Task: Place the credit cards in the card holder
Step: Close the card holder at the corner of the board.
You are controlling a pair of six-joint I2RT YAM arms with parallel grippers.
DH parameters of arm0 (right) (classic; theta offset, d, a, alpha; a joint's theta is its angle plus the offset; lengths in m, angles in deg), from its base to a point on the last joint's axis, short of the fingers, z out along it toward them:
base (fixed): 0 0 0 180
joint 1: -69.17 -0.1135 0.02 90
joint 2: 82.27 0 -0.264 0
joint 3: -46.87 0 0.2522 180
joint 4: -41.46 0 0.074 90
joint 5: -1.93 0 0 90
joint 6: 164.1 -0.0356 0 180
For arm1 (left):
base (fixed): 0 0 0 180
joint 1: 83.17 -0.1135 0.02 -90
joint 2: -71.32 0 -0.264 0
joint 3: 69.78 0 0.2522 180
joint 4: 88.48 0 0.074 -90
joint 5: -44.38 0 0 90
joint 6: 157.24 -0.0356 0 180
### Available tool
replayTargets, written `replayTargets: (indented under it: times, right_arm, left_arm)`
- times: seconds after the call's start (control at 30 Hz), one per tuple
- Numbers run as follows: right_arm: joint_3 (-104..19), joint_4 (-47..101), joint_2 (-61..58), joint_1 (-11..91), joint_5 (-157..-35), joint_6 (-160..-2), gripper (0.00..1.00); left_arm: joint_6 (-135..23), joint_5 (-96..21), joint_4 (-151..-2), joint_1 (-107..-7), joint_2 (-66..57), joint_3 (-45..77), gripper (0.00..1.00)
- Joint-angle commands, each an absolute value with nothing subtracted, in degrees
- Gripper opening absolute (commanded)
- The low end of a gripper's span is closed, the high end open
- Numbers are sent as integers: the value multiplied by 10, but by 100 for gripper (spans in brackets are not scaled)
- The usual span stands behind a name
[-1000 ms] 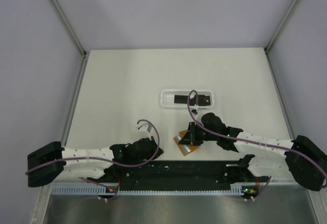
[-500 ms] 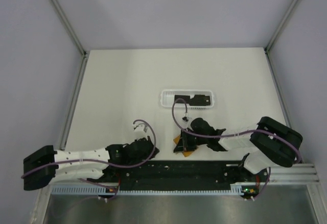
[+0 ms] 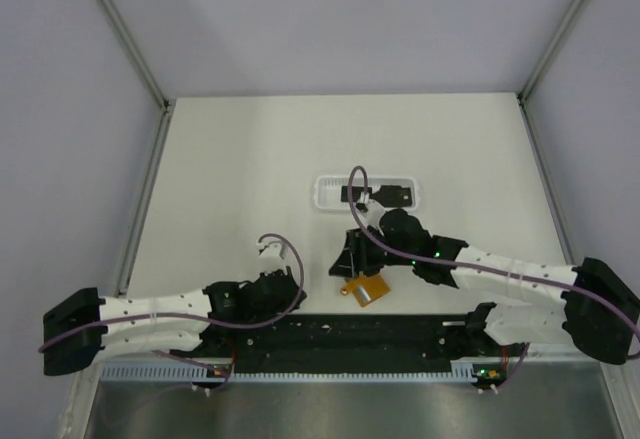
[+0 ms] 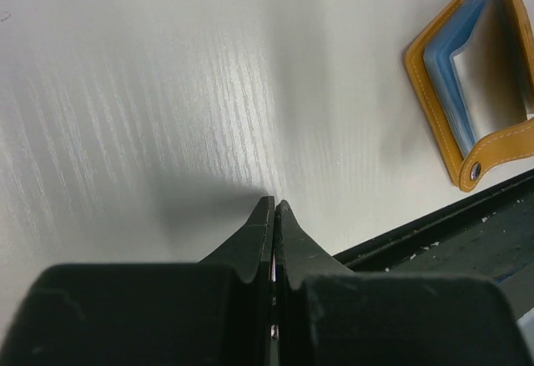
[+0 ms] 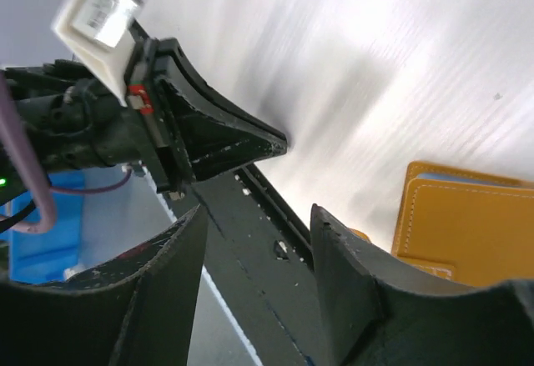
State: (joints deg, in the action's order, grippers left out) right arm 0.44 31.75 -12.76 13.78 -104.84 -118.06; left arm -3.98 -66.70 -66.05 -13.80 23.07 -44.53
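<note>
The orange card holder point(image 3: 366, 288) lies on the white table near the front rail. In the left wrist view the card holder point(image 4: 471, 74) lies open, showing a pale blue-grey inside. Two dark credit cards point(image 3: 352, 195) lie in the white tray, partly crossed by a cable. My right gripper point(image 3: 350, 255) hangs just left of and above the holder. Its jaws are open with nothing between them, and the right gripper point(image 5: 259, 216) has the holder point(image 5: 463, 233) at its right side. My left gripper point(image 3: 298, 297) rests low on the table left of the holder. That left gripper point(image 4: 274, 203) is shut and empty.
A long white slotted tray point(image 3: 322, 197) stands at mid-table behind the holder. A black rail point(image 3: 350, 334) runs along the near edge, close to both grippers. The left gripper's black fingers point(image 5: 225, 137) show in the right wrist view. Grey walls and metal posts enclose the table.
My right gripper has opened and risen to just left of and above the holder, which now lies uncovered. The left arm has barely shifted and stays shut.
</note>
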Motion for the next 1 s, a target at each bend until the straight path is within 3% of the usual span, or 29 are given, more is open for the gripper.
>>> replayTargets:
  times: [0.0,0.03,0.17,0.27,0.5,0.97]
  right_arm:
    - [-46,195,-213,130,-957,-1117,51]
    - [-47,176,-228,129,-927,-1113,47]
    - [-36,107,-244,132,-818,-1114,13]
    - [-19,99,-221,132,-812,-1123,0]
    - [42,192,-158,132,-875,-1144,0]
    - [62,239,-91,132,-895,-1167,0]
  left_arm:
    - [-59,-682,-630,-137,234,-414,1]
    - [-61,-683,-627,-137,236,-407,1]
    - [-73,-689,-620,-137,239,-386,2]
    - [-88,-689,-615,-137,234,-364,2]
    - [-125,-691,-639,-137,194,-307,2]
    - [-173,-655,-792,-139,21,-229,0]
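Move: The card holder, not yet lying flat, is about 4 cm to the right of the right hand, roughly 1 cm ahead and 9 cm below its open fingers. The white tray's middle stands some 23 cm farther out than the holder, about level with it sideways. From the shut left hand, low by the table, the holder lies about 16 cm to the right, 4 cm ahead and 1 cm below. Right hand shuts, arcs right and down 8 cm onto the cover; left rises rightward, nearing the holder. ##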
